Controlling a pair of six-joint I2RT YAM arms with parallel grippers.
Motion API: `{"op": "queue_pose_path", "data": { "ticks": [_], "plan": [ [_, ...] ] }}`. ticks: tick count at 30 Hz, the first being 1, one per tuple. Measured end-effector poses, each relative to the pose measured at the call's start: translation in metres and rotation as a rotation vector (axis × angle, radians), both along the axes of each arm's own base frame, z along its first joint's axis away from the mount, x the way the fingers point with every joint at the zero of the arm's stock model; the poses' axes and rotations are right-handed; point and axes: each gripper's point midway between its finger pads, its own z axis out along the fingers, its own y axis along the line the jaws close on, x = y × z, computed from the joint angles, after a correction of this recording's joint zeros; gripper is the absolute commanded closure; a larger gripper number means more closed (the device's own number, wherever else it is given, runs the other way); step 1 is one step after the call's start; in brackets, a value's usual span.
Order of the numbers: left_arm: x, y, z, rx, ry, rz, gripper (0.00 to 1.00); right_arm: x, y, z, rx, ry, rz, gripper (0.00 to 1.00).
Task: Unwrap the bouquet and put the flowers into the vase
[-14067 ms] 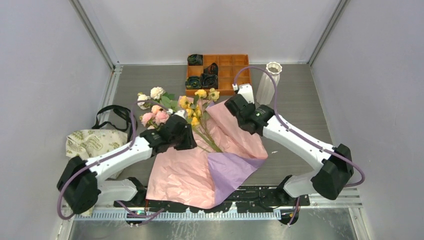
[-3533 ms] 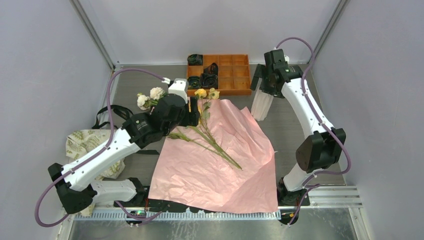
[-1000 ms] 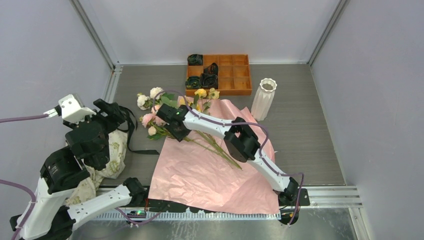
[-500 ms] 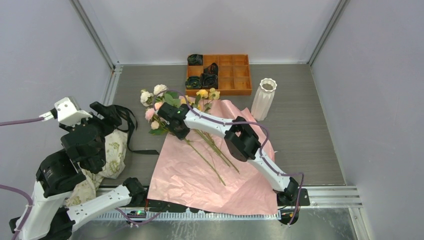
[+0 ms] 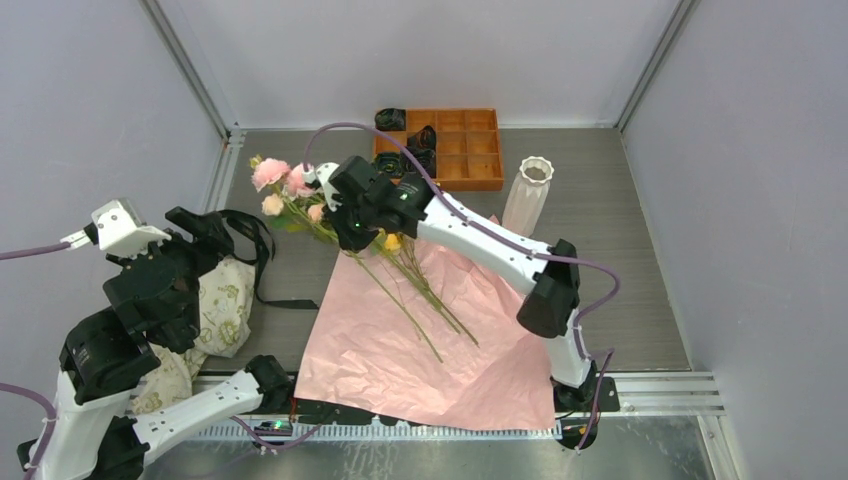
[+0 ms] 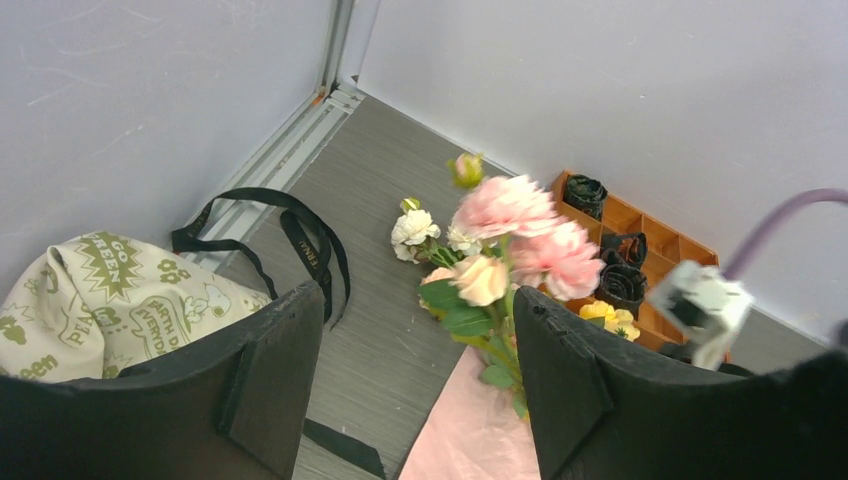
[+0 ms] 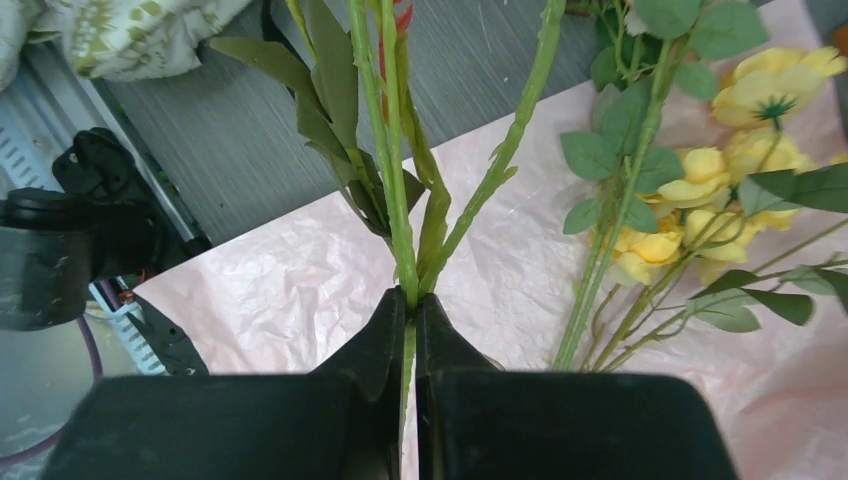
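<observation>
The bouquet lies unwrapped: its pink paper [image 5: 430, 340] is spread flat on the table. My right gripper [image 5: 345, 228] is shut on a few green stems [image 7: 400, 230] and holds that bunch of flowers [image 5: 278, 180] up off the table, pink and peach blooms toward the back left. The stem ends trail down over the paper. Yellow flowers [image 5: 390, 241] still lie on the paper's far edge. The white ribbed vase [image 5: 527, 195] stands upright at the back right, apart from both arms. My left gripper [image 5: 205, 232] hangs raised at the left, open and holding nothing.
An orange compartment tray [image 5: 462, 160] with dark rosettes sits at the back, just behind the right wrist. A beige printed tote bag [image 5: 215, 310] with black straps [image 5: 250, 232] lies under the left arm. Grey walls enclose the table on three sides.
The right gripper closed on the stems and lifted the pink and peach blooms up. The left arm rose well up, moved left and opened wider.
</observation>
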Motion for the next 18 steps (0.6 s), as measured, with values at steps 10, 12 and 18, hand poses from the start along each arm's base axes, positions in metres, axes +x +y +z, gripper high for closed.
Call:
{"op": "queue_pose_path", "data": {
  "ticks": [10, 12, 18],
  "plan": [
    [0.000, -0.002, 0.000, -0.007, 0.000, -0.016, 0.30, 0.029, -0.049, 0.090, 0.059, -0.289, -0.139, 0.99],
    [0.001, -0.005, 0.000, -0.009, 0.002, -0.031, 0.31, 0.040, -0.068, 0.116, 0.085, -0.359, -0.198, 0.99],
    [0.009, -0.021, -0.002, -0.001, 0.020, -0.075, 0.31, 0.052, -0.125, 0.201, 0.239, -0.495, -0.333, 0.99]
  ]
}}
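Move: The vase, where the pink roses held in the right hand are bound, stands about 35 cm to that hand's right and 13 cm farther out, its middle some 10 cm lower. The yellow flowers lie on the paper about 17 cm ahead, 8 cm right and 18 cm below; the orange crate is about 34 cm ahead, 18 cm right and 19 cm down. From the left hand, the vase is some 20 cm ahead, 53 cm right and 30 cm lower. The pink roses, still pinched by the stem in the shut right fingers, are swept quickly up some 20 cm and about 12 cm to the right, with a smaller reach forward, over the yellow flowers and sideways nearer the vase. The wrist swings some 35 degrees, bringing the fingers up from their downward slant and clockwise to point more forward. Late on, the open, empty left hand starts drifting right about 2 cm. ##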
